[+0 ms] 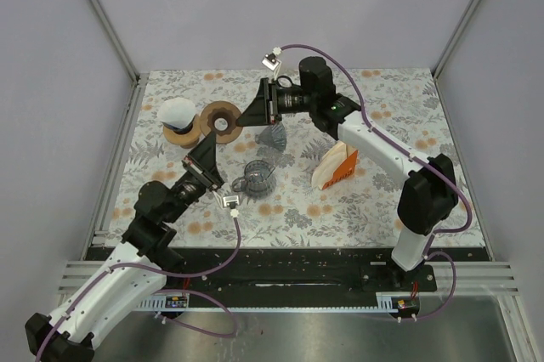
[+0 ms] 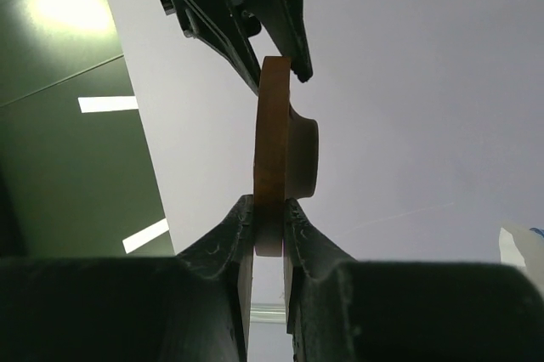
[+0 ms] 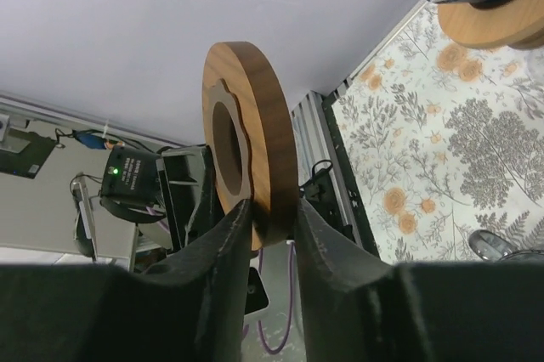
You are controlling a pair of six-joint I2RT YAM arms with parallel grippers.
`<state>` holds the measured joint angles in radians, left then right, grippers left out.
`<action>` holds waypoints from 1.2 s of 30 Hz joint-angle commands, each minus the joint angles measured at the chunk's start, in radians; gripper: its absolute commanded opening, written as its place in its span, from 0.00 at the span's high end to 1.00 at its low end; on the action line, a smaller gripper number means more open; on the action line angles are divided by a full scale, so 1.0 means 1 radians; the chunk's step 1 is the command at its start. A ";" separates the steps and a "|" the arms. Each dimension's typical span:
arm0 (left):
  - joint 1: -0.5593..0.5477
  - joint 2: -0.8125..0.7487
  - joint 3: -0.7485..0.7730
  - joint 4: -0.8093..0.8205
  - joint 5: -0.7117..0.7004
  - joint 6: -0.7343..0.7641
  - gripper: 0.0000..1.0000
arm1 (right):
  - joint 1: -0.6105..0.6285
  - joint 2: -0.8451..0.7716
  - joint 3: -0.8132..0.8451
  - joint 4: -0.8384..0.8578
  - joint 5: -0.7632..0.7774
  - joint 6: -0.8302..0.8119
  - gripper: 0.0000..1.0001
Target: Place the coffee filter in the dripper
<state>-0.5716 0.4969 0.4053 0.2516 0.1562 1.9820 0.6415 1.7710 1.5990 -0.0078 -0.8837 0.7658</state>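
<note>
A brown wooden dripper ring is held flat above the table between both grippers. My left gripper is shut on its near rim, and the ring shows edge-on in the left wrist view. My right gripper is closing on its right rim, with the ring between the fingers. A stack of paper coffee filters stands in an orange holder to the right. A grey glass cone lies under the right wrist. A second wooden ring carries a white cone at the left.
A clear glass mug stands on the floral mat near the middle. The white-topped ring also shows in the right wrist view. Grey walls and metal rails enclose the table.
</note>
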 commanded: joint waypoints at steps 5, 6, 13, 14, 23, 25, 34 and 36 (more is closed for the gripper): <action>-0.007 0.002 0.009 0.133 0.045 0.166 1.00 | 0.015 0.004 0.022 0.132 -0.072 0.070 0.90; -0.007 0.000 0.009 0.124 0.040 0.167 1.00 | 0.017 0.002 0.026 0.117 -0.067 0.057 0.96; -0.005 -0.004 0.021 0.049 -0.050 0.184 0.43 | -0.028 -0.019 0.015 0.017 0.006 -0.029 1.00; -0.005 -0.001 0.029 0.043 -0.069 0.172 0.35 | -0.037 -0.025 0.010 -0.006 0.026 -0.049 1.00; -0.008 0.057 0.145 -0.144 -0.315 -0.009 0.11 | -0.095 -0.038 -0.022 -0.217 0.149 -0.221 1.00; -0.008 0.087 0.206 -0.231 -0.406 -0.127 0.08 | -0.105 -0.022 -0.027 -0.260 0.131 -0.244 1.00; 0.001 0.543 0.902 -1.116 -0.586 -1.212 0.08 | -0.108 0.038 -0.085 -0.382 -0.015 -0.312 1.00; 0.009 0.641 1.031 -1.285 -0.488 -1.395 0.09 | -0.108 0.050 -0.105 -0.383 -0.050 -0.312 1.00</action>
<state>-0.5732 1.0077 1.2282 -0.5797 -0.3702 1.1324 0.5312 1.8084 1.5234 -0.3611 -0.8299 0.4900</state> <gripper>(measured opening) 0.918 0.083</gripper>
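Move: The wooden ring, still pinched on edge by the left hand, has its middle about 4 cm to the left and 1 cm ahead of the right hand, level in height, and 3 cm ahead and 3 cm right of the left hand. From the right hand the glass jug is almost straight below, some 28 cm down and 3 cm ahead. The grey cone is about 21 cm ahead, 7 cm right; the dripper with its filter about 23 cm ahead, 24 cm left, both similarly low. The right fingers close on the wooden ring's right edge, then the left fingers open wide and let go. After a 2 cm lift the right hand carries the ring down towards the jug, ending about 11 cm lower and 6 cm to the right, swinging forward and partly back on the way. The left hand backs off some 9 cm forward and left, its fingers swinging round to point ahead and slightly down. ##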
